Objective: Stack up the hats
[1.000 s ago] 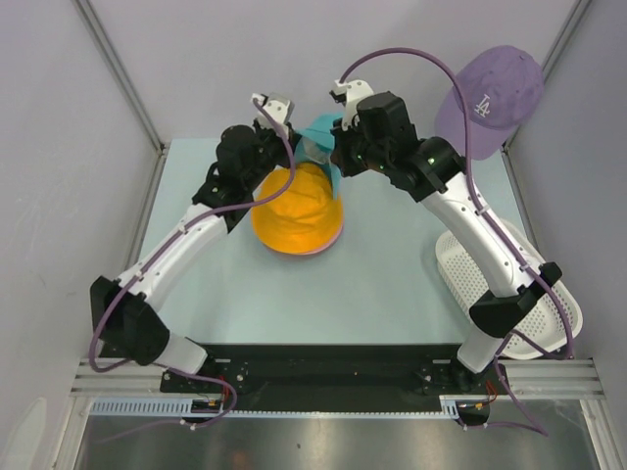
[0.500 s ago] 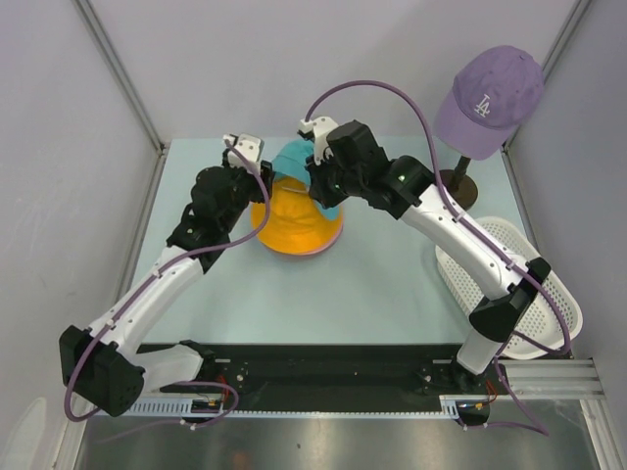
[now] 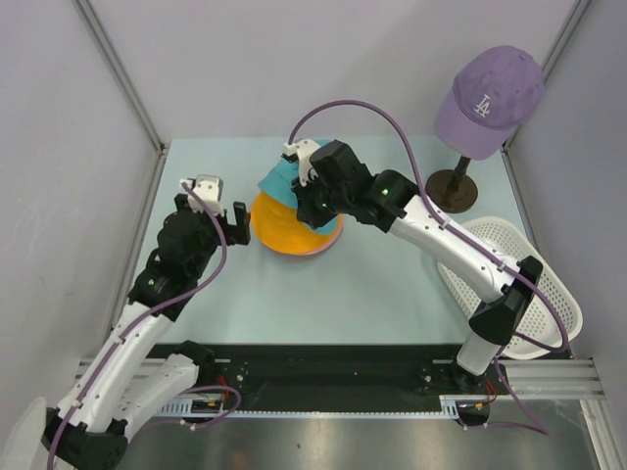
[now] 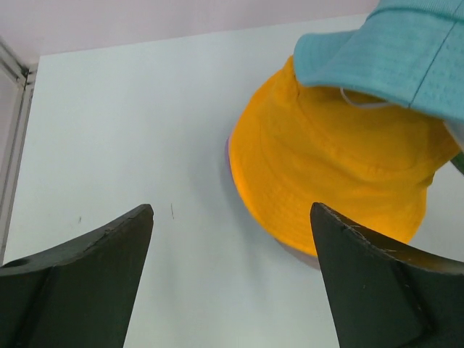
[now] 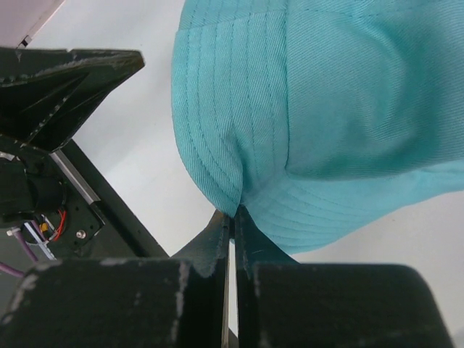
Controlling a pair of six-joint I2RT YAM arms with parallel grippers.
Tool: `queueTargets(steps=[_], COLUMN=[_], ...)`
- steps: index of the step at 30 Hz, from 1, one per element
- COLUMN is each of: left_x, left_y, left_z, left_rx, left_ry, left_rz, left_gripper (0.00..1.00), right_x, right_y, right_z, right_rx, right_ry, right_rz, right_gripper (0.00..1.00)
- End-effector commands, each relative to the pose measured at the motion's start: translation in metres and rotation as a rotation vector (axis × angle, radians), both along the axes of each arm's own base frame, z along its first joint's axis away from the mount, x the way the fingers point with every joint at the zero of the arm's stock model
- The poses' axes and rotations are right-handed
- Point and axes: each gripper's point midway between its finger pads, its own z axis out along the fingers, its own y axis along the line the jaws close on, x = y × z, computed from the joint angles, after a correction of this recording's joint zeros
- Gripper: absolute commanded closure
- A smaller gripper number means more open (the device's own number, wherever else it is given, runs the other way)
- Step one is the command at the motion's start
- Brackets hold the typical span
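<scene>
The orange hat (image 3: 286,226) sits crown-up mid-table on a lavender brim edge (image 3: 312,251); the hats under it are mostly hidden. It also shows in the left wrist view (image 4: 326,167). My right gripper (image 3: 306,192) is shut on the brim of the teal hat (image 3: 282,174) and holds it over the far side of the orange hat; the pinch shows in the right wrist view (image 5: 233,210), with the teal hat (image 5: 319,94) filling it. My left gripper (image 3: 223,203) is open and empty, just left of the stack (image 4: 232,217). The pink hat is not visible.
A purple LA cap (image 3: 490,96) sits on a stand (image 3: 453,186) at the back right. A white mesh basket (image 3: 549,313) lies at the right edge. Grey walls close in the table on three sides.
My left gripper has let go of the teal hat and pulled back leftward and nearer. My right gripper has carried the teal hat left and down over the orange hat.
</scene>
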Motion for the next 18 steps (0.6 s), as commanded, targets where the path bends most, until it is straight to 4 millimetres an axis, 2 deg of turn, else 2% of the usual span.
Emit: queueTargets(steps=[1, 5, 8, 9, 12, 14, 18], left_x=[-0.019, -0.026, -0.02, -0.019, -0.012, -0.004, -0.004], left_y=[0.015, 0.005, -0.002, -0.013, -0.016, -0.009, -0.03], left_z=[-0.023, -0.031, -0.036, -0.036, -0.031, -0.031, -0.017], left_rx=[-0.03, -0.144, -0.259, -0.32, -0.469, -0.539, -0.735], left_ry=[0.077, 0.132, 0.178, 0.21, 0.257, 0.278, 0.37], left_rz=[0.053, -0.006, -0.004, -0.036, -0.023, 0.023, -0.005], left_gripper=[0.05, 0.03, 0.04, 0.03, 0.03, 0.03, 0.04], right_x=[-0.008, -0.011, -0.011, -0.011, -0.009, -0.008, -0.008], right_y=[0.01, 0.01, 0.01, 0.009, 0.009, 0.009, 0.007], right_z=[0.014, 0.007, 0.004, 0.002, 0.0, -0.001, -0.001], right_rx=[0.065, 0.057, 0.056, 0.056, 0.057, 0.053, 0.049], right_ry=[-0.006, 0.007, 0.006, 0.007, 0.006, 0.004, 0.0], right_rz=[0.021, 0.018, 0.009, 0.005, -0.006, -0.009, -0.015], right_gripper=[1.0, 1.0, 1.0, 1.0, 1.0, 1.0, 1.0])
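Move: The teal hat, still pinched by the right hand, has its middle about 7 cm ahead of and 14 cm right of the empty left hand, near its height. The orange hat it goes onto lies about 5 cm ahead, 3 cm left and 9 cm below the right hand; the pink hat sits right under the orange one, some 3 cm lower. Purple cap and basket are well clear. The teal hat's near brim stays pinched in the shut right fingers, which lower it about 2.5 cm over the orange hat, easing slightly back and left. Beside the stack, the wide-open left hand first draws back a couple of centimetres, then sinks about 6 cm, rolling left side down some 25 degrees and tipping its fingers downward without touching a hat. ##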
